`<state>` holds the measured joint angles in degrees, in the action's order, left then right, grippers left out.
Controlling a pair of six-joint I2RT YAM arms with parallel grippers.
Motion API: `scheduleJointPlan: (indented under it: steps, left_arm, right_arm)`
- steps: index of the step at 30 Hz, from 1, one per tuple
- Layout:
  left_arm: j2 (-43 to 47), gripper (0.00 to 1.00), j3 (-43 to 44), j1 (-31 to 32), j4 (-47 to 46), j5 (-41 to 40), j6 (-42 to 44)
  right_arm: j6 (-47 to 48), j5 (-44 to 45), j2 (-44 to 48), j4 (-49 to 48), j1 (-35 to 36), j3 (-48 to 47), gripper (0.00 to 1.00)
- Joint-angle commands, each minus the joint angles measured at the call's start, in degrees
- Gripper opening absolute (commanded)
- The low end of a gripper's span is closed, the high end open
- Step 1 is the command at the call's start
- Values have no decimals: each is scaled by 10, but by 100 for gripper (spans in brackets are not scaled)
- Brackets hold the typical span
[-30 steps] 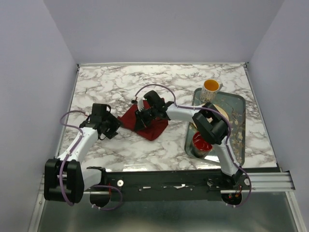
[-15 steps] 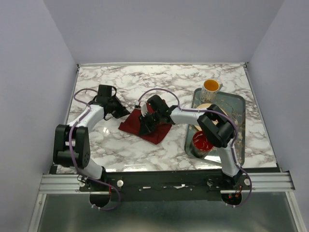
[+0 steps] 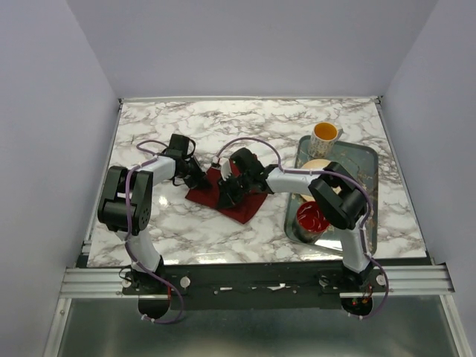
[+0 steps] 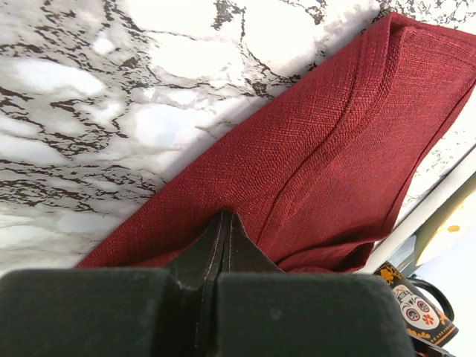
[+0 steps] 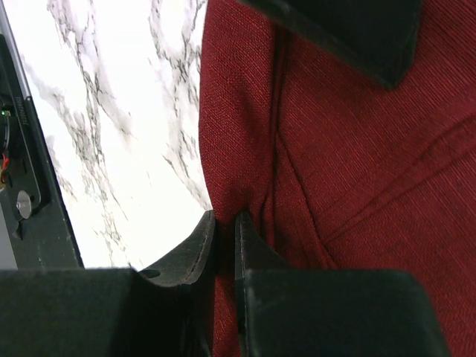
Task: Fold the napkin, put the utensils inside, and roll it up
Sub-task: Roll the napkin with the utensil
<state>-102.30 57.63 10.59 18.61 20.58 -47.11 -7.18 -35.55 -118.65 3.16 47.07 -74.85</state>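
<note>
The dark red napkin [image 3: 242,208] lies folded on the marble table, left of the tray. My left gripper [image 3: 199,178] is at its left corner. In the left wrist view the left gripper [image 4: 225,217] is shut, its tips resting on the napkin [image 4: 335,149], and no cloth shows between them. My right gripper [image 3: 229,195] sits over the napkin's middle. In the right wrist view the right gripper [image 5: 224,219] pinches a raised fold near the edge of the napkin [image 5: 357,149]. The utensils are out of view.
A metal tray [image 3: 364,160] stands at the right. On it are a patterned mug [image 3: 325,136], a dark mug with a red inside [image 3: 309,218] and a plate partly under the right arm. Walls close in the table at the back and both sides.
My left arm moved a short way from beside the napkin's left corner onto it, and its jaws went from open to shut. The right gripper kept its pinch and barely shifted.
</note>
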Motion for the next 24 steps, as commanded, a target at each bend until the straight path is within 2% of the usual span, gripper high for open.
scheduleJointPlan:
  steps: [1, 7, 17, 19, 20, 23, 24]
  left_arm:
    - [-20, 0, -15, -15, 19, -71, 11]
    - [-15, 0, -25, -22, 13, -77, 8]
    - [11, 0, 6, -22, 34, -73, 50]
    - [29, 6, 10, -22, 44, -80, 60]
    - [55, 17, 11, -22, 44, -90, 69]
    - [110, 36, 13, -20, 63, -115, 82]
    - [124, 39, 13, -20, 73, -121, 90]
  right_arm:
    - [-13, 30, 32, 14, 0, 48, 1]
    - [-28, 30, 45, -9, -1, 89, 1]
    - [-19, -21, -13, -8, -10, 39, 1]
    - [-21, -27, -21, -8, -13, 37, 1]
    - [-20, -27, -22, -9, -15, 37, 0]
    - [-28, -35, -19, -19, -15, 51, 1]
    - [-33, -39, -19, -27, -16, 55, 1]
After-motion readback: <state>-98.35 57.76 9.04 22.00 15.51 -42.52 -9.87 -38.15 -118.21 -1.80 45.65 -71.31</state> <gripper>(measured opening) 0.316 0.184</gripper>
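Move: The left gripper's shut fingertips are already down on the napkin: its middle lies about 7 cm to their right and 1 cm back, and its left corner some 6 cm left and 3 cm back. The right gripper already pinches the near rolled edge. From it, the napkin's middle is about 5 cm ahead and 2 cm right, the red mug roughly 26 cm right and 5 cm back, and the plate 30 cm right and 9 cm ahead. Keep the left gripper's closed tips resting on the napkin with hardly any shift, then open the fingers about a third while sliding them some 2.5 cm left, towards the napkin's left corner, and lifting about 1 cm clear. Keep the right gripper's pinch on the rolled edge throughout, easing it about 1.5 cm right and then 1 cm back left. ##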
